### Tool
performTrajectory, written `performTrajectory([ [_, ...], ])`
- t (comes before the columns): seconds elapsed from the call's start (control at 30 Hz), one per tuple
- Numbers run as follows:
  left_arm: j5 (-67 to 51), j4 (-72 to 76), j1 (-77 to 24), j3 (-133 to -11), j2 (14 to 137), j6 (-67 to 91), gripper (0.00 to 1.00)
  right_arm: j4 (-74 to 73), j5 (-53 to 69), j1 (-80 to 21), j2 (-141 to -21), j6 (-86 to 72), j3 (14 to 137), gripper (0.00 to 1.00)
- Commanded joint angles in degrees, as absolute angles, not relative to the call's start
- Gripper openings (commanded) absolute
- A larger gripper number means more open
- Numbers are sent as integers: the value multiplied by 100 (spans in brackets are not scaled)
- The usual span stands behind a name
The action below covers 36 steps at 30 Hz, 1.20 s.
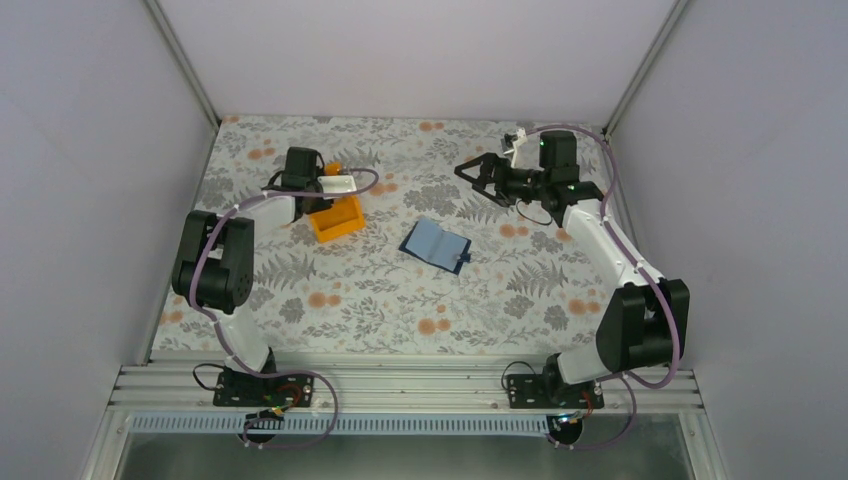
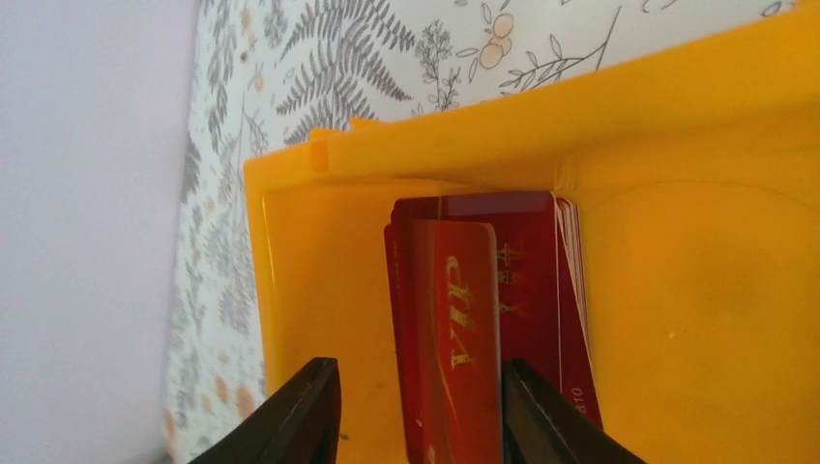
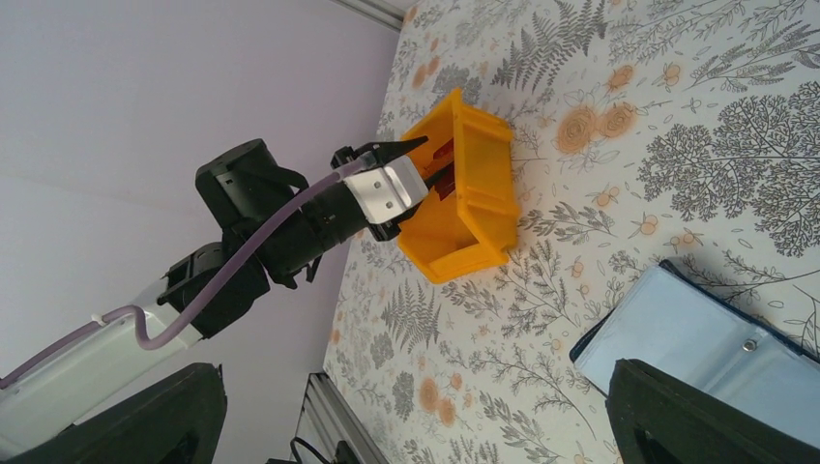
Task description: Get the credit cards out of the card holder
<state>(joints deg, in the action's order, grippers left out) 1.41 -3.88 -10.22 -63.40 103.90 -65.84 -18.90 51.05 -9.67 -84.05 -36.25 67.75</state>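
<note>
My left gripper (image 2: 421, 372) hangs over the orange tray (image 2: 696, 319), its jaws partly open around a red credit card (image 2: 454, 329) marked VIP. The card rests against the right finger (image 2: 541, 416), with a gap to the left finger. More red credit cards (image 2: 537, 280) stand stacked behind it in the tray. The blue card holder (image 1: 437, 244) lies open on the table's middle, also seen in the right wrist view (image 3: 696, 338). My right gripper (image 1: 470, 172) is held wide open above the back right, holding nothing.
The orange tray (image 1: 337, 222) sits at the back left on the floral tablecloth (image 1: 380, 300). Grey walls close in both sides and the back. A metal rail (image 1: 400, 385) runs along the near edge.
</note>
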Motion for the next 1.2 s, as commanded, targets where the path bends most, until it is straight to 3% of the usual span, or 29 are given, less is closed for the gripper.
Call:
performTrajectory([
  [0.0,44,-561,-993,-6305,10380,-6663,49,-1845,5229,-923,-8380,-3503,6843,100],
  [0.3,-465,-1334,-997,-6823,9850,-6304,71,-1916,5282,-875,-8350,-3390,6867,100],
  [0.5,-936,-2045,-976,-7350,9472,-5855,75,-1986,5324,-786,-8299,-3213,6896,100],
  [0.7,-1895,-2251,-654,-7835,8892,-4084,88,-2044,5189,-494,-8278,-2925,6892,100],
  [0.8,-2056,-2262,-390,-7894,8656,-3160,96,-2247,4413,-424,-8143,-2566,6848,100],
  [0.9,-1991,-2737,-316,-7974,8540,-2638,98,-2577,3712,-440,-8000,-2510,6598,100],
  [1.17,-2680,-3543,-269,-7574,7922,-2358,100,-2562,3268,-860,-8100,-2464,5678,99],
])
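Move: Right between the left fingers, its middle about 2 cm below them, stands the VIP card, with the red card stack about 3 cm down and 1 cm to the right. The orange box's middle is roughly 3 cm back, 1 cm right and 4 cm lower. From the right hand the VIP card is some 11 cm ahead, 30 cm left and 20 cm below; the card holder lies about 2 cm back, 5 cm left and 24 cm below. Letting go of the VIP card over the stack, the left fingers, already parting, spread fully; the hand eases back slightly, then lifts about 20 cm out of the orange box, finally drifting back some 5 cm while rolling about 45 degrees, left side down. Late on, the open, empty right hand shifts some 5 cm right, then sinks about 6 cm. ##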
